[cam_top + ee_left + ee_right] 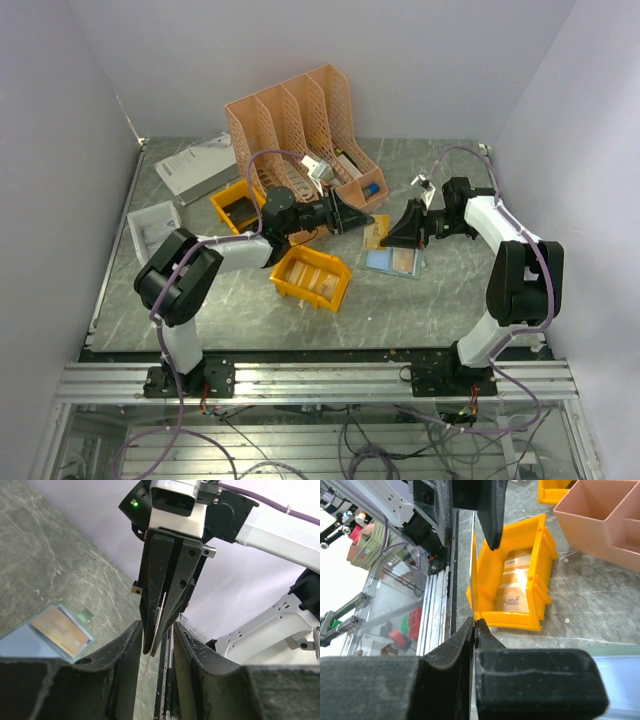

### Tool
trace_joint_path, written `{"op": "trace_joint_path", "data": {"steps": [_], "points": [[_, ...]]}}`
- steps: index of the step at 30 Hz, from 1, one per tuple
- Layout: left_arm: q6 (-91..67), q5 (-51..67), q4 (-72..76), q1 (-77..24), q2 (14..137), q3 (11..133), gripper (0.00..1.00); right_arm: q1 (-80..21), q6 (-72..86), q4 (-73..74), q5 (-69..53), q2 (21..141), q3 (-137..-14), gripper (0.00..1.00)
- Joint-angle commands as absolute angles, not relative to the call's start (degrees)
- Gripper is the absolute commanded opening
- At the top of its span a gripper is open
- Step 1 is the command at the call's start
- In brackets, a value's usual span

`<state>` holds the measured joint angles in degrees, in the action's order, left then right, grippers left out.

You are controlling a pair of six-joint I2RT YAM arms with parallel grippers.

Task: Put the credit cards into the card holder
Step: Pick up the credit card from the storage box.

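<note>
The card holder (392, 262) lies open on the table, light blue inside, with a tan-brown credit card (402, 261) resting on it. The left wrist view shows the same holder (20, 647) and card (61, 630). My right gripper (390, 236) is shut on a thin yellow card held edge-on (472, 580), high above the holder's back left. My left gripper (364, 222) meets it nose to nose, open, its fingers (131, 645) standing either side of the right gripper's tips (152, 650) and the card (146, 667) without touching it.
A yellow bin (312, 277) near the holder has pale cards (515, 587) inside. A second yellow bin (238, 205), a pink file rack (295, 120), a white tray (152, 225) and a grey box (195, 165) stand at the back left.
</note>
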<state>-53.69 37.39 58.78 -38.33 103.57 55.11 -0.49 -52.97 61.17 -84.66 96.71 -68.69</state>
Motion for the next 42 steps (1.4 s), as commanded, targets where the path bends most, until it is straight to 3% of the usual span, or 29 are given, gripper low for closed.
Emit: {"op": "trace_joint_path", "data": {"steps": [1, 19, 39, 42], "points": [[-48.52, 41.48, 51.46, -38.37, 101.28, 58.88, 0.39, -1.29, -54.47, 61.96, -84.49, 97.88, -70.16, 0.0], [-45.39, 46.04, 43.99, -37.53, 101.25, 61.33, 0.25, -1.43, -54.94, 62.57, -83.76, 98.39, -70.58, 0.0], [-47.17, 47.32, 45.46, -36.91, 102.07, 62.92, 0.24, -1.84, -54.93, 62.58, -82.97, 99.12, -70.62, 0.0], [-47.67, 47.63, 46.36, -36.86, 102.34, 62.84, 0.16, -1.93, -54.96, 62.61, -82.88, 99.22, -70.59, 0.0]]}}
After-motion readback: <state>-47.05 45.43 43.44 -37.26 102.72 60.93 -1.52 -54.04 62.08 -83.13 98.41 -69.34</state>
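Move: The yellow card, already pinched by the right hand, has its middle about 3 cm right of the left hand, 2 cm back and some 2 cm lower. From the right hand it lies roughly 2 cm left, 3 cm ahead and 1 cm up. The card holder is about 9 cm right and 10 cm back from the left hand, and the yellow storage box 13 cm left and 15 cm back, both around 20 cm below. The left hand dips about 2 cm, half recovers, narrowing its fingers around the card the right keeps pinched. ##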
